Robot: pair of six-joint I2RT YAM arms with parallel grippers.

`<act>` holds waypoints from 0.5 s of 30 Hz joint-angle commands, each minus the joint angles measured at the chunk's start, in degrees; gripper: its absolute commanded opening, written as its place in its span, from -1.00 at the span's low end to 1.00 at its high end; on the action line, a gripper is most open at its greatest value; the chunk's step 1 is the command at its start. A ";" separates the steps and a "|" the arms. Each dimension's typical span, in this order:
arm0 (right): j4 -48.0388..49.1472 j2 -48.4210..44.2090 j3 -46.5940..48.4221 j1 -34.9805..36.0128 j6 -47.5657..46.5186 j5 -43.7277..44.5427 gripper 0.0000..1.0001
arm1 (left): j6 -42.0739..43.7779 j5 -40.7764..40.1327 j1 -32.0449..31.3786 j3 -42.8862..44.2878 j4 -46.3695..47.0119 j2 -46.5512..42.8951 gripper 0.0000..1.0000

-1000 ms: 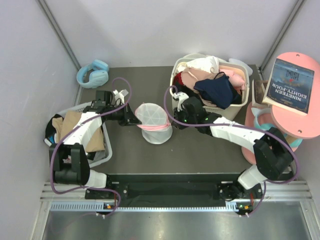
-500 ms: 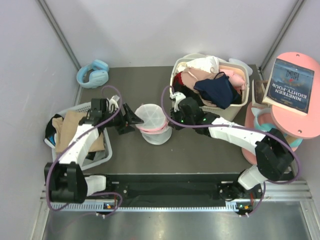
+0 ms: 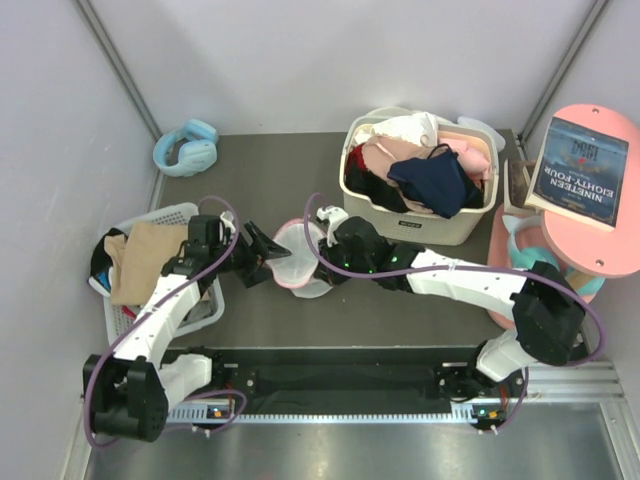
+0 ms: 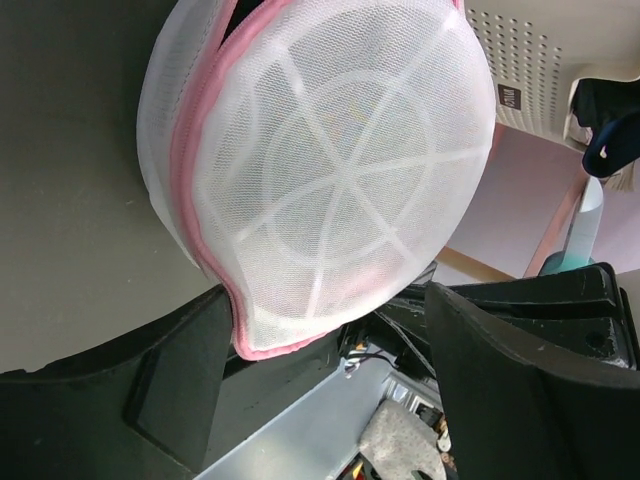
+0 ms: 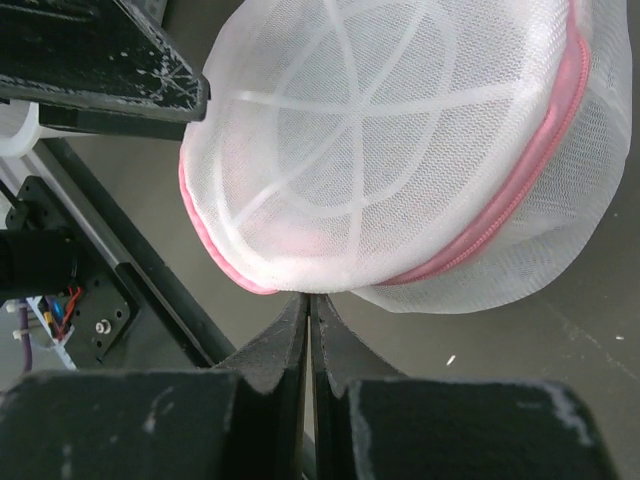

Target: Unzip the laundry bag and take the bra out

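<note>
The laundry bag (image 3: 297, 256), a round white mesh pouch with pink zipper trim, lies tipped on its side between my two arms. It fills the left wrist view (image 4: 330, 170) and the right wrist view (image 5: 400, 150). My right gripper (image 3: 325, 250) is shut, its tips (image 5: 309, 295) pinching the bag's lower rim by the pink trim. My left gripper (image 3: 268, 258) is open, its fingers either side of the bag's rim (image 4: 328, 300) without closing on it. The bra is hidden; only a faint pink shows through the mesh.
A cream basket (image 3: 470, 225) heaped with pink, white and navy clothes stands at the back right. At the left, a white basket (image 3: 205, 310) holds a tan garment. Blue headphones (image 3: 187, 148) lie at the back left. A pink round table (image 3: 600, 250) carries a book (image 3: 585, 170).
The left gripper has opened and swung nearer. The right arm has moved left, and the bag has gone from standing upright to tipped on its side, shifted left.
</note>
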 commanded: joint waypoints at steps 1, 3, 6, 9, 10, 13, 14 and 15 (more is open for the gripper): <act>2.67 -2.69 2.47 0.94 1.36 0.09 -1.00 | -0.83 -1.51 -1.39 0.17 1.63 -0.17 0.44; 2.67 -3.22 2.21 1.03 1.62 0.27 -1.00 | -0.47 -1.96 -1.39 -0.44 1.63 -0.26 0.18; 2.41 -4.71 1.51 1.12 2.23 0.54 -1.00 | -0.48 -1.96 -1.39 -1.93 3.21 0.79 -0.36; 1.80 -6.12 0.37 1.12 2.58 1.32 -1.00 | 0.84 -2.75 -1.39 -2.29 4.00 2.10 -0.94; 1.62 -7.08 0.10 1.03 2.67 1.94 -1.00 | 1.80 -2.92 -1.39 -2.12 4.00 2.55 -1.00; 0.48 -8.75 -1.30 1.03 2.32 3.34 -1.00 | 4.61 -3.63 -1.39 -0.63 3.92 4.30 -1.00; -0.05 -9.02 -1.48 1.03 1.97 3.87 -1.00 | 5.49 -3.98 -1.39 -0.10 3.57 4.83 -1.00; -0.57 -9.37 -1.92 0.94 1.10 4.31 -1.00 | 6.46 -4.59 -1.39 0.86 2.87 5.79 -1.00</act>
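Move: The laundry bag's near pink rim sits between the left hand's open fingers, about 2 cm to their right and 1 cm below. The bag's middle is roughly 3 cm ahead and 5 cm right of that hand. The white basket is some 28 cm to its left, level with it. The right hand's shut fingers are at the zip pull; from them the bag's middle lies about 3 cm ahead and 5 cm left, and the cream basket some 21 cm ahead and 22 cm right. The left fingers close, pinching the bag's rim, and sink about 3 cm while the shut right hand rises 3 cm. ##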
